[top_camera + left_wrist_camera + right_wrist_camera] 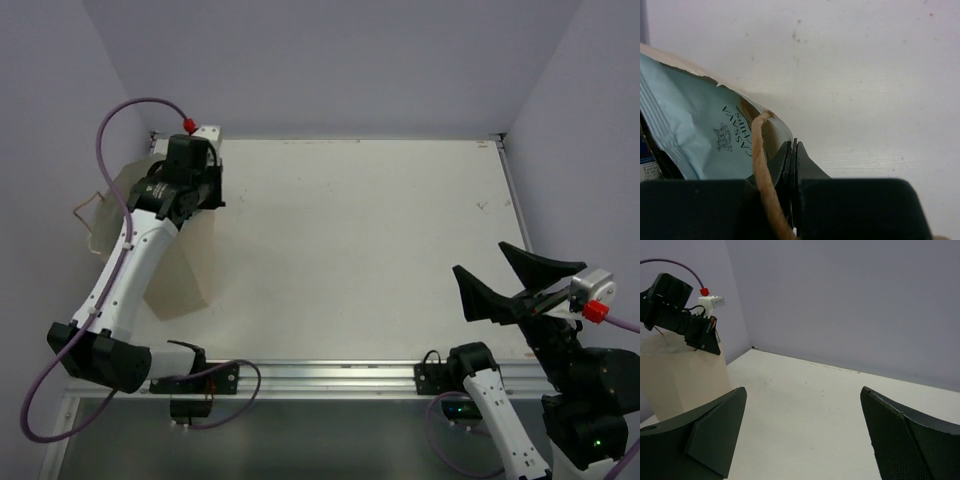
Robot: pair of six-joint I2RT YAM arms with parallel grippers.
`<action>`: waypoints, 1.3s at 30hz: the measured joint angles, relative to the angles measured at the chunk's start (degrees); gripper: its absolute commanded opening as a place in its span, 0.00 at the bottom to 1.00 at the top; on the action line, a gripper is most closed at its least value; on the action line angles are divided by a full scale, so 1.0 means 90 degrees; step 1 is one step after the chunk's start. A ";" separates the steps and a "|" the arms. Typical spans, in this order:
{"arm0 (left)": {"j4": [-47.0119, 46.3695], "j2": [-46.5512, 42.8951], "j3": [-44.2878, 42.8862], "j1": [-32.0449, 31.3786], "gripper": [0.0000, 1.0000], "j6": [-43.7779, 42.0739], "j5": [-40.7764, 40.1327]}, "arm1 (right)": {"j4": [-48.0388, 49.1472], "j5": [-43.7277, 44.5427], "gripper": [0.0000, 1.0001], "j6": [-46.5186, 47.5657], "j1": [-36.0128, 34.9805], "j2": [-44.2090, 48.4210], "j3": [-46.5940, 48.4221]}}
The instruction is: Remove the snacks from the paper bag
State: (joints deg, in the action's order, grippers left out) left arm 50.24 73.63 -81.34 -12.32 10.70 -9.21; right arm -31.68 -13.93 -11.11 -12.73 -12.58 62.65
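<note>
The tan paper bag [178, 270] stands at the table's left edge, also seen in the right wrist view [680, 375]. My left gripper [203, 198] is at its top right rim. Seen from the left wrist, the left gripper [794, 145] is shut on the bag's thin rim, and a twisted handle [760, 160] runs past its left finger. A light blue snack packet [690, 115] lies inside against the rim, its corner reaching the jaws. A sliver of a dark blue packet [646, 155] shows behind it. My right gripper [482, 258] [803, 389] hangs open at the near right, holding nothing.
The white table [360, 240] spreads to the right of the bag, walled by lilac panels at the back and sides. The bag's other handle [85, 205] sticks out past the left table edge. An aluminium rail [330, 375] runs along the near edge.
</note>
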 measured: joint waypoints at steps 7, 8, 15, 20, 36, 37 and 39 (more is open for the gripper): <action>-0.0277 0.0782 -0.0644 -0.2123 0.00 0.0097 0.0282 | -0.0002 0.0112 0.99 0.0019 0.0000 0.0119 0.0000; -0.0335 0.0818 -0.0663 -0.2312 0.00 0.0112 0.0291 | 0.0000 0.0121 0.99 0.0024 0.0000 0.0126 0.0000; -0.0559 0.0903 -0.0709 -0.3470 0.47 0.0342 0.0323 | -0.0005 0.0143 0.99 0.0027 0.0000 0.0126 0.0000; -0.0471 0.0884 -0.0903 -0.3592 0.98 0.0457 0.0151 | -0.0005 0.0138 0.99 0.0027 0.0000 0.0126 0.0000; 0.0231 -0.0066 -0.2744 -0.3538 1.00 0.0350 -0.0328 | -0.0053 0.0175 0.99 0.0068 0.0000 0.0126 0.0002; 0.0267 -0.0143 -0.2747 -0.3432 1.00 0.0350 -0.0437 | -0.0056 0.0219 0.99 0.0068 -0.0002 0.0121 0.0002; 0.0347 -0.0260 -0.2739 -0.2982 1.00 0.0296 -0.0585 | -0.0066 0.0270 0.99 0.0068 0.0000 0.0104 0.0005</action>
State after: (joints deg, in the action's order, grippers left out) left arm 53.36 71.29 -106.00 -39.16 13.37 -14.48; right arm -32.27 -11.51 -10.50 -12.73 -11.64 62.70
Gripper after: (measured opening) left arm 0.996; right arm 0.990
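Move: The left hand's shut fingers already hold the paper bag at its right rim by the handle, with the bag's middle about 12 cm left, 3 cm back and 13 cm down. The clear table it is taken over lies some 21 cm right, 5 cm back and 25 cm below. The cassava chips sit 7 cm left, level ahead, 6 cm down. From the right hand the bag lies roughly 58 cm left, 20 cm ahead, 30 cm lower. Left hand drags the bag some 20 cm right, turning clockwise, then lets go and rises about 17 cm. ##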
